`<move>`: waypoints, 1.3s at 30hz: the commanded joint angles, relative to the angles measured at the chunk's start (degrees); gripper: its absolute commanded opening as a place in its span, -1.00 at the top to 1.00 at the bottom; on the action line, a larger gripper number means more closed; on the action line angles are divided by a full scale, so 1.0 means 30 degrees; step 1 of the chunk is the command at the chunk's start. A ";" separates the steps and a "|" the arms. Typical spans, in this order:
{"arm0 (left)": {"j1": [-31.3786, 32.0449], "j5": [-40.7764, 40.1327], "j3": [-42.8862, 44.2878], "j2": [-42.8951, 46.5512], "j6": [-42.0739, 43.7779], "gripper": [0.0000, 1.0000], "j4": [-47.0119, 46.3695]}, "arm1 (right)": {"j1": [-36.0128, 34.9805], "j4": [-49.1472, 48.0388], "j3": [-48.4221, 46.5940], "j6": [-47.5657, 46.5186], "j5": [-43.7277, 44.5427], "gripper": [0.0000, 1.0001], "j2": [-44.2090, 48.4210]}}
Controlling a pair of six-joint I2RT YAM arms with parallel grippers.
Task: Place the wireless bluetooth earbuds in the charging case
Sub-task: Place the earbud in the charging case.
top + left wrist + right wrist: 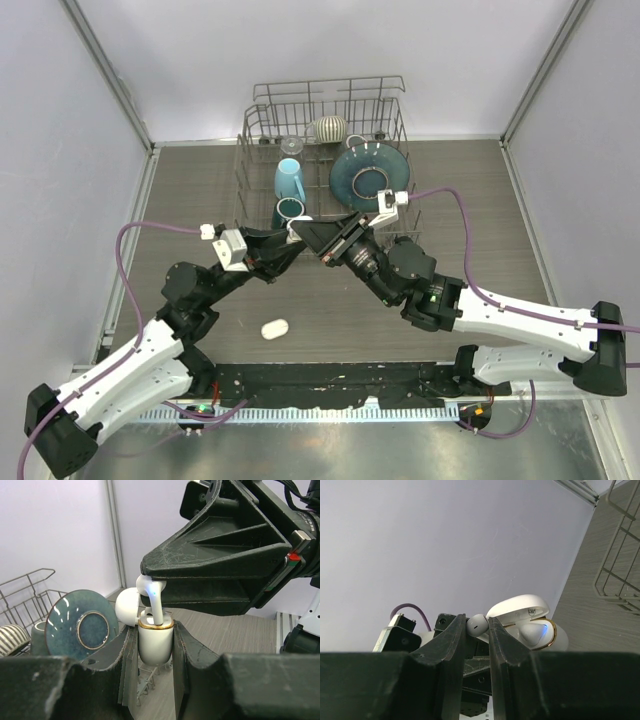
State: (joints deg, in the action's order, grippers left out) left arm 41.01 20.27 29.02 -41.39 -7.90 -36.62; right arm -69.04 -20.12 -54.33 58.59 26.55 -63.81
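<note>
The white charging case (pixel 156 645) with a gold rim stands upright between my left gripper's (pixel 155 636) jaws, which are shut on it. Its lid (pixel 127 606) hangs open to the back. My right gripper (pixel 150 582) comes in from above, shut on the head of a white earbud (pixel 155 597) whose stem points down into the case's mouth. In the right wrist view that earbud (pixel 477 625) sits pinched in my right gripper (pixel 477 626), with the open case (pixel 557 639) just behind. Another earbud (pixel 532 632) sits inside it beside a blue light. Both grippers meet above the table (pixel 300 238).
A wire dish rack (pixel 248 135) stands just behind the grippers, holding a blue mug (pixel 289 180), a teal plate (pixel 365 170), a striped bowl (pixel 330 127) and a glass (pixel 291 146). A small white oval object (pixel 274 328) lies on the table nearer the arm bases.
</note>
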 commanded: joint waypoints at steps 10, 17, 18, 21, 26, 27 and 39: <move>0.0595 -0.1396 0.0407 0.0553 -0.0588 1.00 -0.4111 | -0.0543 -0.0120 -0.0114 -0.1394 0.2460 0.99 -0.0116; 0.0947 -0.1716 0.0348 0.0465 -0.0560 1.00 -0.4345 | -0.0543 0.0288 -0.0815 -0.1569 0.1407 0.98 -0.0700; 0.0977 -0.1863 0.0319 0.0494 -0.0473 0.99 -0.4375 | -0.0572 0.0725 -0.0875 -0.1802 0.1318 0.98 -0.0702; 0.0977 -0.2157 0.0406 0.0524 -0.0239 1.00 -0.4404 | -0.0660 0.1661 -0.0875 -0.1951 0.1668 0.98 -0.0585; 0.0977 -0.2304 0.0494 0.0524 -0.0003 1.00 -0.4434 | -0.0660 0.3660 -0.1522 -0.2624 0.2255 0.53 -0.0410; 0.0977 -0.2304 0.0494 0.0495 -0.0032 1.00 -0.4434 | -0.0631 0.3341 -0.1462 -0.2828 0.2052 0.39 -0.0264; 0.0977 -0.2158 0.0348 0.0466 -0.0032 1.00 -0.4258 | -0.0660 0.3160 -0.2720 -0.4615 0.0968 -0.28 -0.0321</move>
State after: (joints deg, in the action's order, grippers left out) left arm 43.51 13.87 28.88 -41.19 -8.51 -40.49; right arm -70.89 -14.96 -59.83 49.15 29.34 -64.12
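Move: The right fingers hold the earbud by its head, stem down, with the open charging case about 3 cm straight below their tips. The left fingers grip that case, so the earbud is some 3 cm above the left hand point. From the right hand, the dark mug in the rack stands roughly 20 cm ahead and 7 cm left, far below; the oval case lies on the table about 7 cm back and 9 cm left. The left hand keeps its grip on the charging case and lifts it about 2 cm up under the earbud, its fingertips tipping up some 5 degrees, while the right hand, still pinching the earbud, follows upward by only about half that, so the case closes on the stem. The right fingers then open and let go of the earbud's head, the hand rising slightly more and tilting a little, with the upper finger well clear and the lower one still close beside the bud. ##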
